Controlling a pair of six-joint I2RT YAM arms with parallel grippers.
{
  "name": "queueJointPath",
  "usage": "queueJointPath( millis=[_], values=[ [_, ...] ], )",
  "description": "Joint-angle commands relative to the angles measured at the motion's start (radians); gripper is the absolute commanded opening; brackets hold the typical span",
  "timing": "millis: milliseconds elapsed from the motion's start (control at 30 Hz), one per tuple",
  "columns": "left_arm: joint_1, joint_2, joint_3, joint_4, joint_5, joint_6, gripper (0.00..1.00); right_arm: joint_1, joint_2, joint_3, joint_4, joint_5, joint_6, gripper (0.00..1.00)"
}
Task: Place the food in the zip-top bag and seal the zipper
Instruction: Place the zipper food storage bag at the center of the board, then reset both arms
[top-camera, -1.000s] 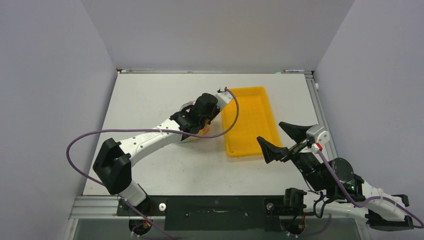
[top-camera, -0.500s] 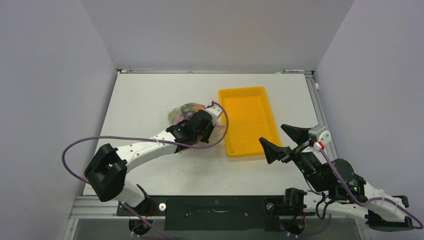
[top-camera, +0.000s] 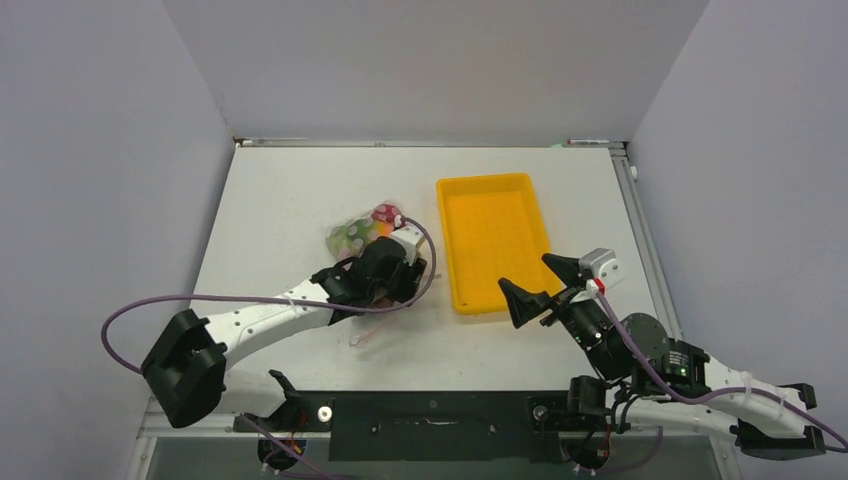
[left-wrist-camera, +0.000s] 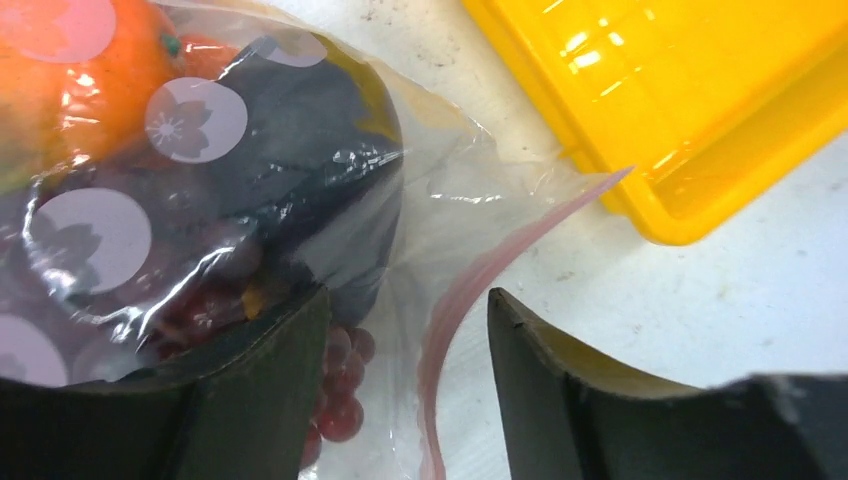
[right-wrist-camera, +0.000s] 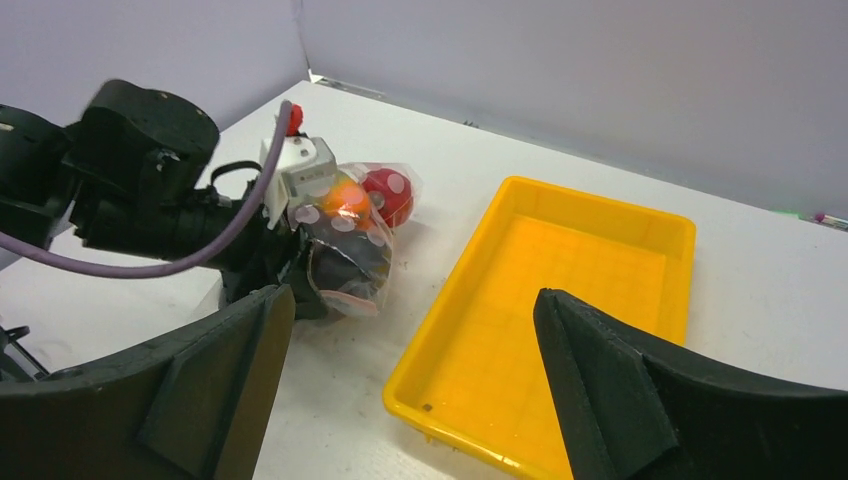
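The zip-top bag (top-camera: 362, 228), clear with pale round dots, lies on the table just left of the yellow tray. The food is inside it: an orange piece (left-wrist-camera: 70, 60), a dark eggplant (left-wrist-camera: 300, 150), red-purple grapes (left-wrist-camera: 340, 395) and a red tomato (right-wrist-camera: 386, 194). The pink zipper (left-wrist-camera: 470, 290) curves along the bag's edge and passes between the jaws of my left gripper (left-wrist-camera: 408, 300), which stands open and clamps nothing. The left gripper (top-camera: 385, 272) sits over the bag's near end. My right gripper (top-camera: 523, 272) hangs wide open and empty above the tray's near right corner.
The yellow tray (top-camera: 455, 240) is rigid and holds nothing; it lies right of the bag, and its near corner (right-wrist-camera: 420, 385) shows between my right fingers. The left arm's purple cable (top-camera: 200, 298) loops over the table's left side. Grey walls enclose the table.
The left arm has drawn back toward the near edge, and its jaws, shut before, have opened and released the bag. The right gripper has shifted only slightly left.
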Motion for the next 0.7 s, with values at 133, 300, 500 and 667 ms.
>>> queueJointPath(
  millis=[133,300,500,667],
  values=[
    [0.000,-0.212,-0.029,0.052,0.127,-0.026,0.71,0.001,0.108,-0.010,0.053,0.035,0.060,0.91],
    [0.001,-0.309,-0.018,0.014,0.167,-0.037,0.96,-0.001,0.168,-0.014,0.043,0.048,0.095,0.90],
    [0.012,-0.393,0.031,-0.089,0.066,-0.151,0.96,-0.009,0.251,-0.012,0.025,0.072,0.115,0.90],
    [0.032,-0.429,0.093,-0.176,0.072,-0.112,0.96,-0.092,0.336,0.005,0.017,0.016,0.131,0.90]
  ],
)
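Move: Just in front of the left hand lies the filled bag, its middle some 9 cm ahead, 9 cm left and 6 cm below; the zipper's right end is about 7 cm ahead and 4 cm right, 6 cm down. The empty yellow tray's middle stands some 17 cm ahead and 15 cm right. From the high right hand the bag lies about 20 cm ahead, 23 cm left and 29 cm below; the tray, about 28 cm ahead and 1 cm right, is equally low. Backing off the zipper edge, the left hand finishes opening its half-open fingers and rises about 11 cm, drawing back some 3 cm and tilting 20 degrees, its left side sinking. The right hand, fingers still wide, meanwhile comes down 6 cm and left 5 cm towards the bag's zipper end, drifting slightly forward as its fingers dip and it rolls left side down. ##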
